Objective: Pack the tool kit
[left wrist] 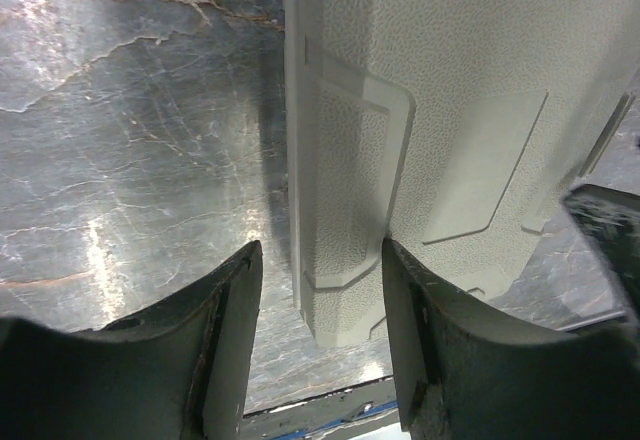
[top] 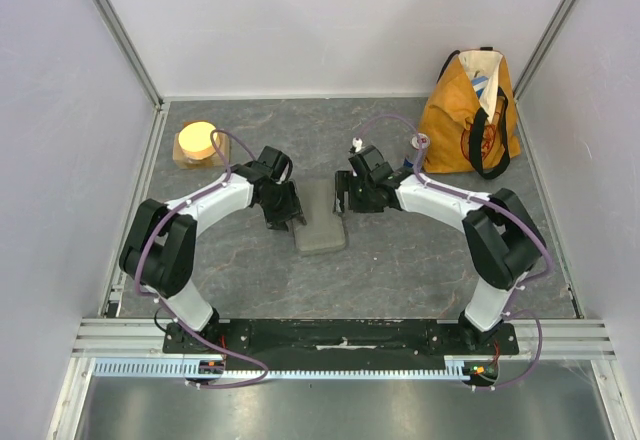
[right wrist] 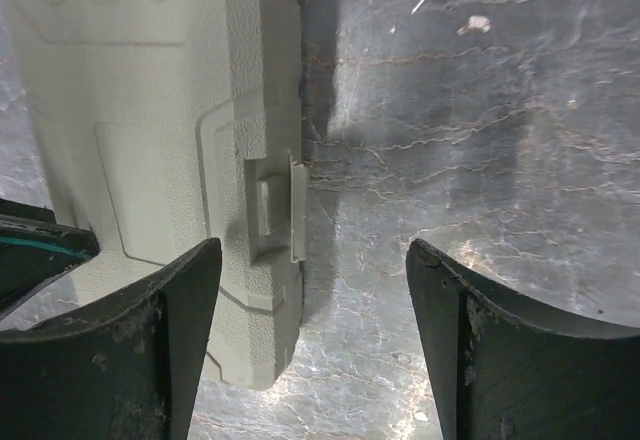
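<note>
The tool kit (top: 320,222) is a flat grey case lying shut on the dark table in the middle of the top view. My left gripper (top: 285,215) hangs over its left edge, jaws open. In the left wrist view the case's textured lid (left wrist: 450,140) fills the right side, and one corner reaches into the gap of the left gripper (left wrist: 320,290) without touching either finger. My right gripper (top: 345,195) is at the case's far right edge. It stands wide open (right wrist: 315,290) beside the case's latch (right wrist: 280,205), one finger over the lid (right wrist: 150,110), the other over bare table.
An orange tote bag (top: 470,110) stands at the back right. A round yellow object on a tan base (top: 198,143) sits at the back left. Grey walls close in the table on three sides. The arms' base rail (top: 340,338) runs along the near edge.
</note>
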Controlling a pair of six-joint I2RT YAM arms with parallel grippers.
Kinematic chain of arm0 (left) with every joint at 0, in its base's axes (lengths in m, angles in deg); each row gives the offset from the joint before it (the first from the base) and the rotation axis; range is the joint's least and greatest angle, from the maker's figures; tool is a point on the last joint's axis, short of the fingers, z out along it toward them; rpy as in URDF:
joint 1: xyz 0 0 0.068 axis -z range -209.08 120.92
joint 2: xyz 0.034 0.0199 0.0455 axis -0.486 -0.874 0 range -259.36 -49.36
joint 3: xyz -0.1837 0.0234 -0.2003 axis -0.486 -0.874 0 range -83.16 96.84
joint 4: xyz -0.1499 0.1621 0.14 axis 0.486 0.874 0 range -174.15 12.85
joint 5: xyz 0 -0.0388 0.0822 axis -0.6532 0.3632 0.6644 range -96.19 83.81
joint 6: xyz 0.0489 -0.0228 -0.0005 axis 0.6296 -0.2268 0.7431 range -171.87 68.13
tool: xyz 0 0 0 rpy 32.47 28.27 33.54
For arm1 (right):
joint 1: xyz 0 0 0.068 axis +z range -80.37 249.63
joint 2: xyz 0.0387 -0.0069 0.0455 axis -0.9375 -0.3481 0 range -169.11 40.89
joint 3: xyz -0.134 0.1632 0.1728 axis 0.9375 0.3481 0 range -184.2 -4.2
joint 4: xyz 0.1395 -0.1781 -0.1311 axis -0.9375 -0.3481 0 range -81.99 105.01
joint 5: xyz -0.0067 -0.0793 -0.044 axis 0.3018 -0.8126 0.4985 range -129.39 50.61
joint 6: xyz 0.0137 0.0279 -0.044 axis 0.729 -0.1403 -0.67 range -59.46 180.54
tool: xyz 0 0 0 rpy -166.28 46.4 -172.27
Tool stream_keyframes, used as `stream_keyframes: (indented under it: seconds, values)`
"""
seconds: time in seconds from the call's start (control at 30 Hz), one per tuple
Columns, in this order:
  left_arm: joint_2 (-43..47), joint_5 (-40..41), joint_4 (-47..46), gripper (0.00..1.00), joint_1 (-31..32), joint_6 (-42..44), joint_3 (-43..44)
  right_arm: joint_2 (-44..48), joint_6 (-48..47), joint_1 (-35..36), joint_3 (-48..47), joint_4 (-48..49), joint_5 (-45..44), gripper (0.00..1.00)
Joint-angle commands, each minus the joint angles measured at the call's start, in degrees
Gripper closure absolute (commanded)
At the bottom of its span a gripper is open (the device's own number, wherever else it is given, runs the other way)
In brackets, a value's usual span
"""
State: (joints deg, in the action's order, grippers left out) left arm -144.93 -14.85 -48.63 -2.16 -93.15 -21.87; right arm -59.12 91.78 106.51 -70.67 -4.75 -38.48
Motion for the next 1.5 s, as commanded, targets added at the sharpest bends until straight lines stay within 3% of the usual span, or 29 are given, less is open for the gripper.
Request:
stream_keyframes:
  seconds: [0.0,0.27,0.47,1.0,1.2,1.37,1.47]
  values:
    - [-5.33,6.38,1.83,0.44,1.47,-1.44,-4.78,-2.55,-1.89,1.08,-1.99,1.31,3.57,0.19]
    - [-6.38,6.03,1.83,0.46,1.82,-0.21,-4.08,-5.90,-2.41,1.70,-0.85,1.66,2.17,0.27]
    - [-6.38,4.45,0.86,0.47,1.74,0.67,-3.90,-8.27,-4.17,2.05,-0.14,4.29,3.75,0.50]
    - [-6.56,-0.39,-2.31,0.50,1.74,2.43,-4.78,-11.70,-5.41,5.83,1.18,4.48,1.12,0.94]
    - [-4.19,2.07,-1.52,0.49,1.74,1.55,-4.17,-9.51,-3.30,5.74,-0.14,2.55,-4.68,0.93]
    - [-0.76,3.92,-1.60,0.48,1.21,1.29,-1.98,-5.82,-3.82,5.74,-4.18,0.26,-7.50,0.77]
    - [-1.72,2.00,-3.70,0.48,0.16,1.20,-1.10,-5.73,-4.00,5.66,-6.29,-1.32,-6.36,0.74]
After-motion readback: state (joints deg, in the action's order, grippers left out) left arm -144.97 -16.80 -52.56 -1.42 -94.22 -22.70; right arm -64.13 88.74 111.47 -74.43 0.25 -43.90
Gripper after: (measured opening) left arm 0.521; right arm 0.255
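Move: The closed tool case lies between the hands. Its middle is about 5 cm right of the left hand, 1 cm farther out and 3 cm down; its right-side latch is roughly 9 cm to that hand's right. From the open right hand, the latch lies about 3 cm left, 2 cm ahead and 3 cm down, and the case's middle some 5 cm left and 4 cm down. The soda can stands about 13 cm beyond and 17 cm right of the right hand. The right hand first sinks about 1.5 cm beside the case, then moves some 3 cm left and a little forward against its latch side, the wide-open fingers narrowing to a small gap so that the tips come onto the upper edge and latch, before it rises slightly and tips outward. Meanwhile the left hand stays on the left part of the lid with its fingers about half open, bracing from the opposite side as it shifts about 1.5 cm to the right. ##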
